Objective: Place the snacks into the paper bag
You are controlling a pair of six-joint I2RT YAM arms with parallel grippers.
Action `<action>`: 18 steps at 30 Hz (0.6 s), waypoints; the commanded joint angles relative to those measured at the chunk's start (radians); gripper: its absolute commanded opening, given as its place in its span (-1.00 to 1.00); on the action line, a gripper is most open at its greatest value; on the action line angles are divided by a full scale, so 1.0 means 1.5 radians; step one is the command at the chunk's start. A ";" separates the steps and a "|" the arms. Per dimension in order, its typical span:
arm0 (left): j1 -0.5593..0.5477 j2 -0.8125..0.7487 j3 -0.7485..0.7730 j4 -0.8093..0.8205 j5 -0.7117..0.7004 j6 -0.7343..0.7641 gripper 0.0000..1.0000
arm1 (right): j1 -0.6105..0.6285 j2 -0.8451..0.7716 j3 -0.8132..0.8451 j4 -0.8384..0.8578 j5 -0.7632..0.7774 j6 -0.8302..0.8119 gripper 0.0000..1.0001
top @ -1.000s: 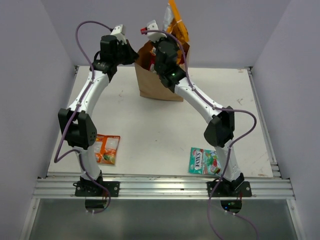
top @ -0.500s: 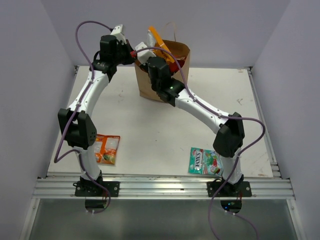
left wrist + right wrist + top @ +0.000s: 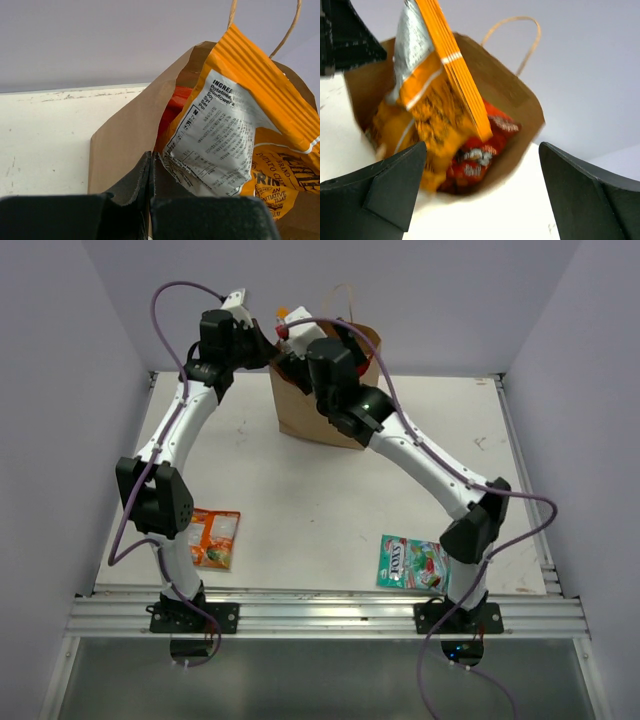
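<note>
The brown paper bag (image 3: 310, 422) stands upright at the back of the table. My left gripper (image 3: 264, 350) is shut on the bag's left rim (image 3: 125, 145), its jaws (image 3: 150, 156) pressed together over the paper edge. The tall yellow-orange packet (image 3: 435, 100) leans inside the bag (image 3: 515, 95), on a red packet (image 3: 480, 150). My right gripper (image 3: 482, 185) hangs open just over the bag's mouth, holding nothing, and the packet (image 3: 240, 130) is free of it. On the table lie the small orange packet (image 3: 213, 537) and the teal-green packet (image 3: 410, 562).
Both arms reach over the table to the bag. The orange packet lies by the left arm's base and the teal-green one by the right arm's base. Grey walls close in the back and sides. A loop handle (image 3: 520, 40) stands up at the bag's far rim.
The right gripper brought the yellow-orange packet down from above the bag into its mouth, then opened and let it go. The left gripper kept its hold on the rim.
</note>
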 commanded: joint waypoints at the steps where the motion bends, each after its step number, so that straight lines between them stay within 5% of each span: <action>1: 0.009 -0.012 0.037 0.011 0.012 0.003 -1.00 | 0.008 -0.157 -0.023 -0.201 0.034 0.162 0.98; 8: 0.008 -0.007 0.033 0.008 0.017 0.001 -1.00 | 0.009 -0.355 -0.561 -0.395 -0.173 0.593 0.95; 11: 0.008 -0.005 0.028 0.008 0.020 -0.002 -1.00 | 0.010 -0.414 -0.700 -0.381 -0.258 0.710 0.93; 18: 0.009 0.006 0.020 0.009 0.024 -0.002 -1.00 | 0.011 -0.450 -0.831 -0.419 -0.337 0.867 0.93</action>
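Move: The green Fox's snack is about 33 cm back of the right gripper, some 20 cm to its right and 38 cm below. The paper bag stands about 12 cm straight ahead of that gripper, its middle some 25 cm below. The orange snack sticks out of the bag's mouth about 10 cm ahead, 3 cm left and 8 cm below. From the left gripper the Fox's snack is about 42 cm back, 28 cm right and 30 cm below. Swing the open right gripper away from the bag's mouth to the Fox's snack: start back and right with a slight rise, then plunge, ending some 33 cm lower, nearly 30 cm back and 15 cm right. Tip the fingers down by about 65 degrees, stopping short above the packet's left side. Keep the shut left gripper still on the bag's left rim. ##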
